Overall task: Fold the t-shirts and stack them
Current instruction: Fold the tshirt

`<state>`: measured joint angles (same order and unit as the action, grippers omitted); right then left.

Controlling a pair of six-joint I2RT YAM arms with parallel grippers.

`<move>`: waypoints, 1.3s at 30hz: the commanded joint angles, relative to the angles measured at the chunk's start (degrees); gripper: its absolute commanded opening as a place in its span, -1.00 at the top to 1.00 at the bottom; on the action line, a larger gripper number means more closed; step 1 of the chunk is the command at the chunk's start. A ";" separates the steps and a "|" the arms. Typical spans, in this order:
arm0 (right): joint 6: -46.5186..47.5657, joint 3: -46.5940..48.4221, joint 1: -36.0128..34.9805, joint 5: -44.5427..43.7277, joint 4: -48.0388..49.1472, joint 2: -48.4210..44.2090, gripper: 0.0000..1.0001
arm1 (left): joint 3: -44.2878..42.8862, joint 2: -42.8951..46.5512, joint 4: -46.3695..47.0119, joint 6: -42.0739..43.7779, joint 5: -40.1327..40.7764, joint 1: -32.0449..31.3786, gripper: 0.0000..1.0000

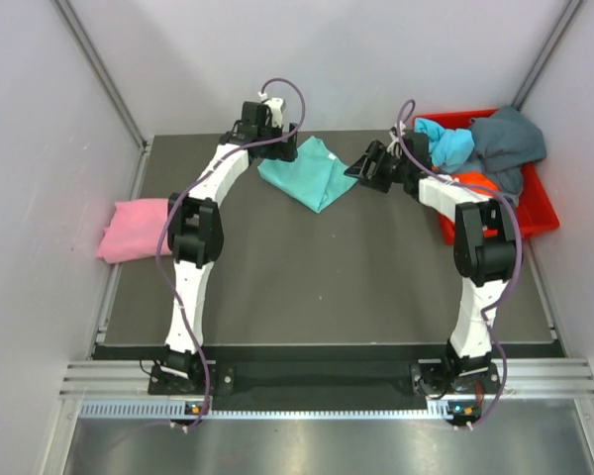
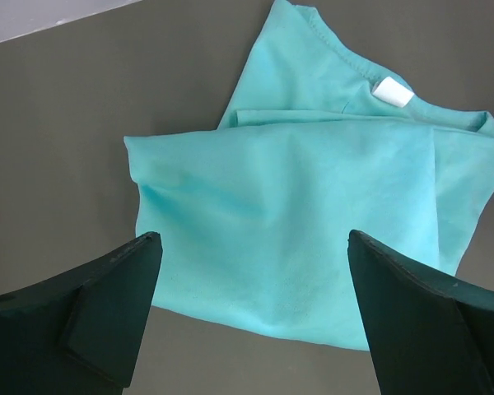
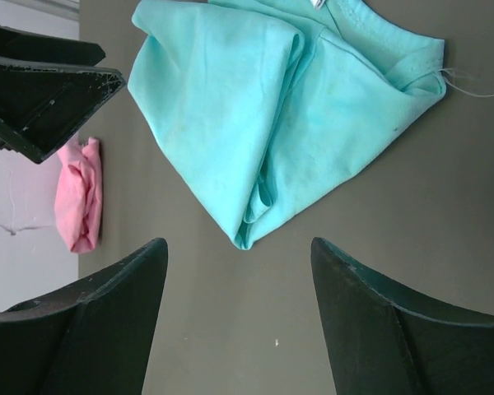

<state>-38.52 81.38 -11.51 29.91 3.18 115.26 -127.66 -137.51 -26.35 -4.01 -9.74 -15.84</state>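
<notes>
A teal t-shirt lies loosely folded at the back middle of the dark table. My left gripper stands over its left edge. In the left wrist view the left gripper is open wide, with the teal t-shirt lying flat between and beyond the fingers, not gripped. My right gripper is just right of the shirt. In the right wrist view the right gripper is open over bare table, a little short of the teal t-shirt's pointed corner. A folded pink t-shirt rests at the table's left edge.
A red bin at the back right holds a light blue t-shirt, a dark grey-blue one and an orange one. White walls close in both sides. The pink t-shirt and the left gripper's fingers show in the right wrist view.
</notes>
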 commanded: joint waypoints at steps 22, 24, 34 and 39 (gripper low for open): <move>3.64 7.99 -2.20 0.06 1.91 3.47 -0.41 | 1.97 5.77 -1.16 2.86 2.97 6.34 -0.97; 2.49 9.05 -2.47 0.93 2.96 5.84 -0.39 | 2.59 4.89 -1.42 2.61 3.15 6.34 -0.97; -2.78 9.85 -7.83 3.40 5.87 11.21 -0.40 | 0.39 -0.38 -0.28 2.34 2.62 6.34 -0.96; -3.23 10.98 -8.97 3.05 6.22 13.58 -0.41 | -0.14 -2.58 0.07 2.08 3.23 6.34 -0.93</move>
<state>-40.82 88.86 -19.99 32.40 5.19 128.03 -125.58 -139.33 -27.94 -1.58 -6.57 -9.67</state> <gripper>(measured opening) 0.703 0.972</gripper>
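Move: The folded turquoise t-shirt lies about 12 cm below both open hands. Its left end is some 5 cm to the left hand's left and 4 cm ahead; the white collar tag is 15 cm right and 7 ahead. From the right hand, the near corner is roughly 12 cm left and 5 back, the right corner 1 left and 9 ahead, and the tag 9 left and 15 ahead. The right hand, jaws kept open, heads for the shirt's near corner: after a small drift back and then forward, it swings about 9 cm left while sinking some 6 cm and drawing back, turning slightly counter-clockwise. The wide-open left hand slides 9 cm left past the shirt's left end, eases back right a little, then sinks about 4 cm. No contact can be seen for either. ##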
